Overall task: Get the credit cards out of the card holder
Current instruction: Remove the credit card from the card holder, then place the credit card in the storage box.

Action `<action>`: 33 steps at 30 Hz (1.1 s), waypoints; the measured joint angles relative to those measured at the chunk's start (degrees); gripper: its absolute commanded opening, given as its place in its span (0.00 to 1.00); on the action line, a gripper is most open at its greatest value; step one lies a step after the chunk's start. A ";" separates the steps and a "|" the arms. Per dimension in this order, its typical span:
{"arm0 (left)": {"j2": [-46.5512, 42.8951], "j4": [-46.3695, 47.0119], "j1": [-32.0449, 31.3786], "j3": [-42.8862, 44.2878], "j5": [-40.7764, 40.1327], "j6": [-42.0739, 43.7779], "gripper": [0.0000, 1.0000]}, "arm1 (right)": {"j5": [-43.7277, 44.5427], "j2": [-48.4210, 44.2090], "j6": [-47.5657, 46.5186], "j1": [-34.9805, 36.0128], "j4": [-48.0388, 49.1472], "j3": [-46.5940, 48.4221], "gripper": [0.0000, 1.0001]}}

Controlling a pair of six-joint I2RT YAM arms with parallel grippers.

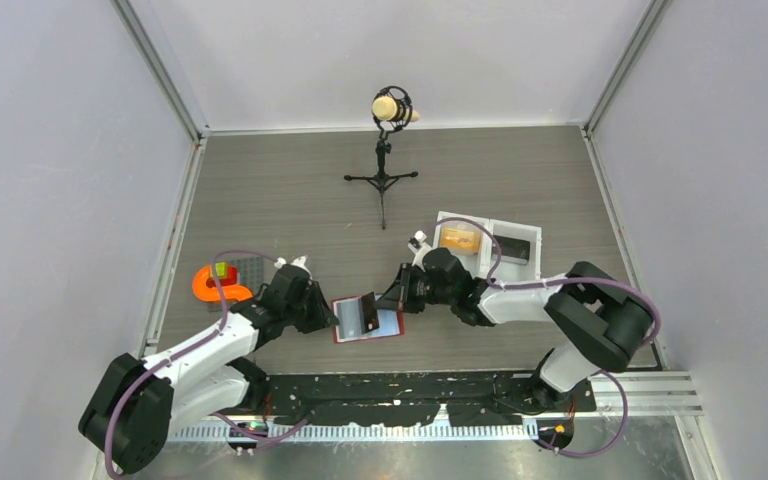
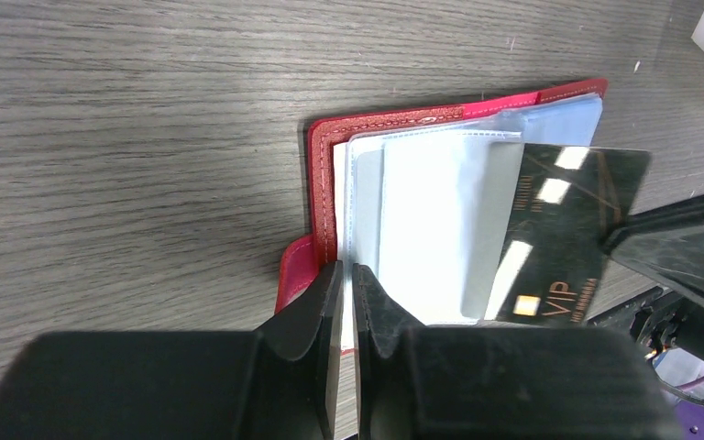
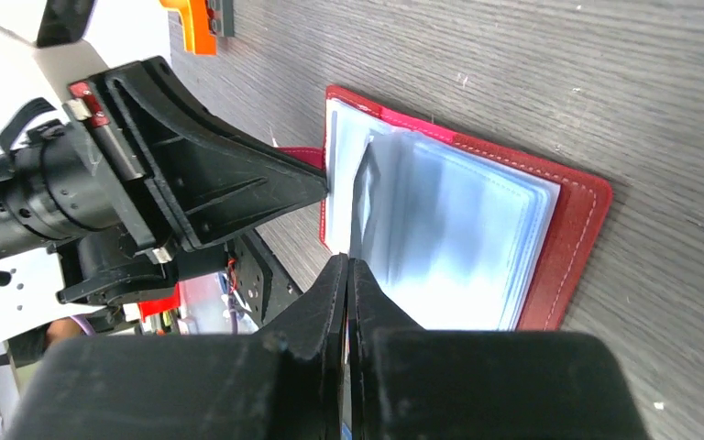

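Observation:
The red card holder (image 1: 390, 326) lies open on the table, pale blue-grey pockets up (image 2: 323, 183) (image 3: 573, 238). My left gripper (image 2: 348, 275) (image 1: 331, 318) is shut on the holder's left edge, at the red cover and a pocket page. A dark grey credit card (image 2: 568, 234) marked VIP sticks out to the right, its inner end under a translucent pocket. My right gripper (image 3: 348, 268) (image 1: 389, 300) is shut on that card, which shows edge-on (image 3: 364, 197) in the right wrist view. In the top view the card (image 1: 368, 312) rises from the holder's middle.
A white two-compartment tray (image 1: 487, 222) stands behind the right arm, holding an orange block (image 1: 458, 238) and a dark item (image 1: 513, 247). A microphone on a small tripod (image 1: 384, 178) is at the back centre. An orange piece (image 1: 212, 285) and grey plate (image 1: 246, 268) sit at the left.

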 measured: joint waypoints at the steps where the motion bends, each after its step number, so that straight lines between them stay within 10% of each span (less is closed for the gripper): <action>1: -0.04 0.00 0.00 0.00 0.00 0.02 0.12 | 0.42 -1.22 -0.26 -0.02 -1.03 -0.07 0.05; 15: -11.15 -10.25 0.00 5.16 1.05 2.56 0.60 | 4.94 -16.35 -0.79 -0.04 -6.75 -1.40 0.05; 33: -31.76 1.18 0.00 0.98 11.06 -4.59 0.70 | 2.14 -17.27 10.27 2.36 17.40 -6.27 0.05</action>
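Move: The black card is tilted up over the open card holder, its edge in the right fingers, its middle about 2 cm left of that hand, 1 back and 2 below. The closed left fingers are at the holder's left edge, the card some 7 cm to their right and 2 farther out. From the right hand, the holder's middle lies 2 cm back, 1 left and 3 down; the white tray is about 11 cm farther out and 22 to the right. Keeping its pinch on the card, the right hand lifts it clear of the holder, about 14 cm up, its fingertips tipping up some 25 degrees towards level. The left hand shifts slightly back, lets the holder's edge go and rises about 15 cm, drifting 3 cm right towards the card while its fingers spread wide and swing up to point more to the right. ##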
